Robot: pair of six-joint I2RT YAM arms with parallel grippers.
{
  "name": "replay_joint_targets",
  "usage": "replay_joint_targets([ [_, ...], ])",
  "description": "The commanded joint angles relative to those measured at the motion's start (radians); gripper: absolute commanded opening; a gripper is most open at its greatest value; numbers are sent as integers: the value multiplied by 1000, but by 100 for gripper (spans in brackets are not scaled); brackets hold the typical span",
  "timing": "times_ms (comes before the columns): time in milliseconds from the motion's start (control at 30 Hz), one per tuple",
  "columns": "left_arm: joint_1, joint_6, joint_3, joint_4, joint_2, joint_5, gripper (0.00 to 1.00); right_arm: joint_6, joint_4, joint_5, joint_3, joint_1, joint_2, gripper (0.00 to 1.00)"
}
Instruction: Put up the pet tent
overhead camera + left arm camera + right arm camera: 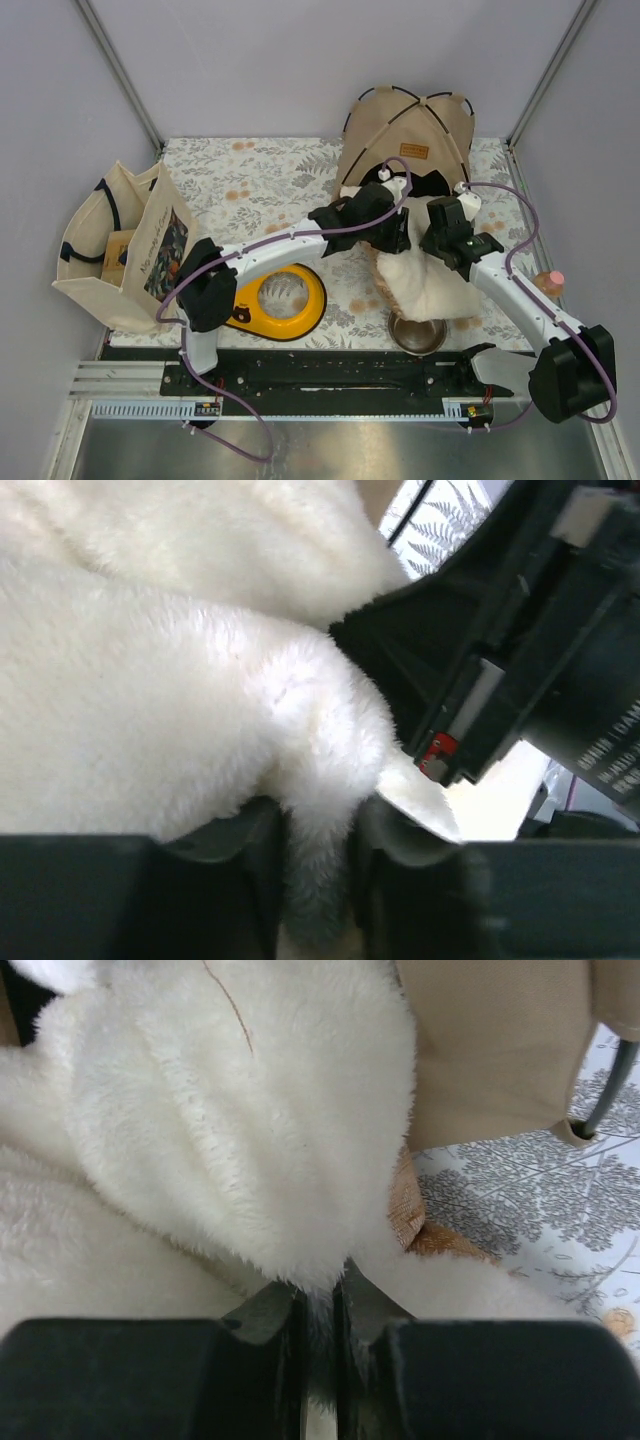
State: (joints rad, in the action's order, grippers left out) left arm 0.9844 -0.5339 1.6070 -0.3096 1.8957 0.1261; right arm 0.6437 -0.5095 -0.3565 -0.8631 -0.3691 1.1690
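The pet tent (408, 128) stands as a tan dome with black poles at the back of the table, its dark opening facing the arms. In the right wrist view its canvas (490, 1050) and a pole end (610, 1085) fill the upper right. A white fluffy cushion (428, 285) lies in front of the opening. My left gripper (318, 825) is partly open around a fold of the cushion (150, 680), with fur filling the gap between the fingers. My right gripper (318, 1300) pinches the cushion's edge (220, 1110). Both grippers (392, 232) (440, 238) meet over the cushion just before the tent.
A cream tote bag (120, 245) stands at the left. A yellow ring-shaped item (282, 300) lies near the left arm, a metal bowl (417, 334) sits under the cushion's near edge, and a small pink-capped bottle (549, 283) is at the right. The right arm's black body (540, 650) is close beside my left fingers.
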Motion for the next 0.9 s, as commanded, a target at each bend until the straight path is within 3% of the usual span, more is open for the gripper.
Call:
replay_joint_targets([
  [0, -9, -14, -48, 147, -20, -23, 47, 54, 81, 109, -5, -4, 26, 15],
  [133, -12, -35, -165, 158, -85, -123, 85, 57, 97, 125, 4, 2, 44, 16],
  [233, -12, -54, -243, 152, -148, -215, 99, 56, 103, 129, 12, 9, 46, 16],
  [633, -10, -90, -394, 92, -440, -383, 99, 39, 121, 157, 22, 45, 50, 16],
  [867, -33, -286, -475, 20, -498, -632, 99, 39, 129, 175, 30, 53, 49, 17],
])
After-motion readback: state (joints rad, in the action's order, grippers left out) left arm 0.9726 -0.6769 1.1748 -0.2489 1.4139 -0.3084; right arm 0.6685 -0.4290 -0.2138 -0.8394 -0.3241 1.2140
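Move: Between the left fingers is a pinch of the white plush mat, whose middle lies about 4 cm to the right, 4 cm back and 6 cm below that hand; from the right hand, it is some 4 cm back and 3 cm down, neither left nor right. From the left hand, the tent's opening is about 13 cm ahead and 2 cm right, the metal bowl some 17 cm back and 3 cm right, and the yellow ring's middle roughly 10 cm back and 32 cm left. Letting go of the plush mat, the left hand opens wide and heads left, away from the right hand, for about 13 cm. It first sinks some 4 cm, then climbs clear over the mat's left part to end higher than it began, turning about 25 degrees counter-clockwise. The right fingers keep their pinch on the mat's right side, nearly in place. ##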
